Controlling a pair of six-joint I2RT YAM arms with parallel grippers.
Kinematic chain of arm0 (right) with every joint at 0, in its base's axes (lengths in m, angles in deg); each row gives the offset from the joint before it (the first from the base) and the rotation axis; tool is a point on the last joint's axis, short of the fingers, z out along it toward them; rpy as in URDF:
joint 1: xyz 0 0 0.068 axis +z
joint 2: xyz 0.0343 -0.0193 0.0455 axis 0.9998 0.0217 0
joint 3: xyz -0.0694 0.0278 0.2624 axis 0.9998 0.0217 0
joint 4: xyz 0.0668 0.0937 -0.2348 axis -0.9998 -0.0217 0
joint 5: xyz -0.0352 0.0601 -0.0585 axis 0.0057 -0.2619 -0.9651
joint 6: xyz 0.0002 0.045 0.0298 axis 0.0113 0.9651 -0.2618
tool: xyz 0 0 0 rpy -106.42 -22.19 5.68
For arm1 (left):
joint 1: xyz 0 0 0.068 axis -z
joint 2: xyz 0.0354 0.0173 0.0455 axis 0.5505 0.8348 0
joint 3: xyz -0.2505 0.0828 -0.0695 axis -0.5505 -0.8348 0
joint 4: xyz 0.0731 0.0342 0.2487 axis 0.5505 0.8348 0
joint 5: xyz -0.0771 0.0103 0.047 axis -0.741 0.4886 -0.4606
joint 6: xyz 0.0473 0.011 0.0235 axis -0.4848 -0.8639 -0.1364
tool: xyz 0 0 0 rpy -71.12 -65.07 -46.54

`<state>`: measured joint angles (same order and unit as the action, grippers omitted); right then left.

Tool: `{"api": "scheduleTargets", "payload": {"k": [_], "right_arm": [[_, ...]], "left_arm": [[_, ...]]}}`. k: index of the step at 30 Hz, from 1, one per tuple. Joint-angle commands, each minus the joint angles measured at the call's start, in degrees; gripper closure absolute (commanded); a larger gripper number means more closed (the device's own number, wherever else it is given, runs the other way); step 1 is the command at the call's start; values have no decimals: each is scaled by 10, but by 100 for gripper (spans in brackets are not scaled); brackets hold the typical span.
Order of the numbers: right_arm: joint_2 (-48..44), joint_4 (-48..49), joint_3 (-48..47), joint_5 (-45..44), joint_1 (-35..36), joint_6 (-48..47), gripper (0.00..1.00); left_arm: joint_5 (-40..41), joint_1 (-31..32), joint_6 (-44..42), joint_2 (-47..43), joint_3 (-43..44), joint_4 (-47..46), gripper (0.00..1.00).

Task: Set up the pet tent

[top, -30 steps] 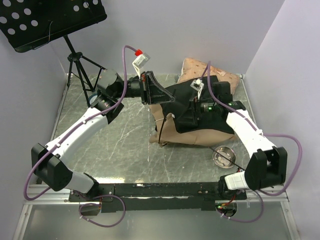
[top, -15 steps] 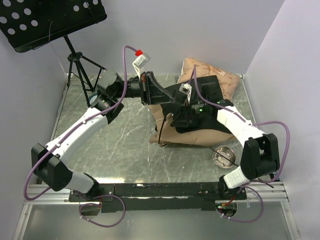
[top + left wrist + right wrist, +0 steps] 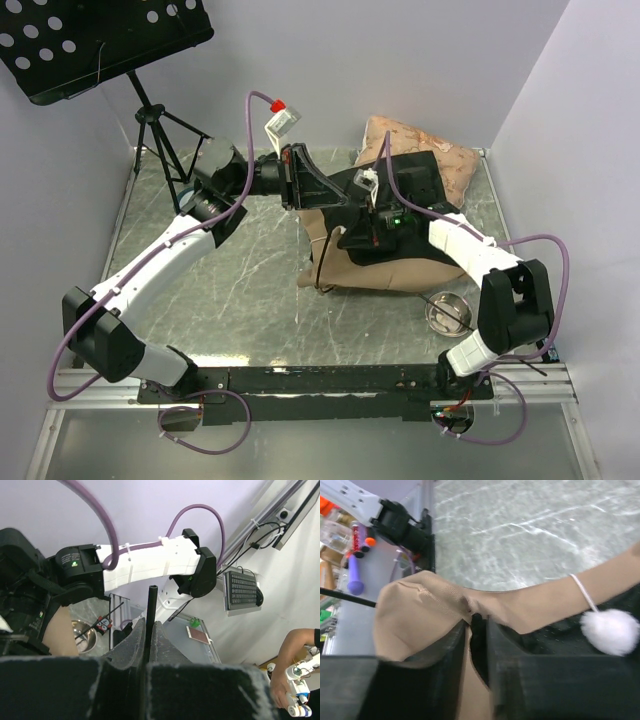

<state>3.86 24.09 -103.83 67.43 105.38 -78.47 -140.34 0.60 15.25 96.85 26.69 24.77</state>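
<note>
The pet tent [image 3: 392,270] lies collapsed at the back right of the table, tan fabric under a black base panel [image 3: 412,178]. My left gripper [image 3: 291,176] is raised at the tent's left edge. In the left wrist view it [image 3: 148,626] is shut on a thin black pole [image 3: 151,600] that sticks out past the fingertips. My right gripper [image 3: 352,237] sits on the tent's middle. In the right wrist view it [image 3: 476,624] is pinched on a fold of tan fabric [image 3: 420,612] and a black edge. A white pom-pom [image 3: 610,631] hangs on a cord to its right.
A pinkish plush cushion [image 3: 455,160] lies behind the tent by the back wall. A metal bowl [image 3: 447,312] sits at the near right beside the right arm. A black music stand [image 3: 100,40] on a tripod [image 3: 160,130] occupies the back left corner. Walls close both sides.
The right arm swung left onto the tent's middle and its jaws closed from wide open onto the fabric. The left arm held still with the pole.
</note>
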Motion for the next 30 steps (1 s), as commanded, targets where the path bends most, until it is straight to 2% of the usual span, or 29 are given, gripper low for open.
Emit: {"api": "scheduleTargets", "payload": {"k": [1,3,4,12,18,23,30], "right_arm": [[-24,43,-4,62,6,29,82],[-43,55,-8,66,6,49,98],[-49,62,-8,67,6,62,100],[-95,205,2,101,6,229,100],[-112,305,9,101,4,336,100],[-107,436,14,99,-2,458,100],[-103,507,11,85,-13,547,100]], "left_arm": [[9,-10,-19,0,-1,79,99],[5,-11,-19,-2,-9,94,99],[4,-10,-21,-5,-14,107,99],[1,-11,-69,-5,-16,228,99],[5,-12,-101,-16,-36,277,99],[3,-18,-86,-26,-68,270,99],[5,-18,-119,-35,-83,307,99]]}}
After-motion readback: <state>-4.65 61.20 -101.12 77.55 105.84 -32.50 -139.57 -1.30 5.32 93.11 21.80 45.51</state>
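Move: The tent's corner with its black tab lies right at the right fingertips, barely 1 cm to their left. From that hand the white pompom is about 9 cm ahead, 1 cm left; the metal bowl some 14 cm back, 23 cm right and 18 cm down; the pole end in the left fingers some 6 cm back and 25 cm up. From the left hand, the corner is about 6 cm ahead, 1 cm left and 25 cm below. Pinching the tent corner by its black tab, the right fingers finish closing, then lift it roughly 11 cm and draw it back nearly 4 cm towards the pole in the left hand, fingertips tipping up. Meanwhile the left hand, still gripping the pole near its end, sinks about 6.5 cm to meet it, fingertips dipping some 10 degrees. ##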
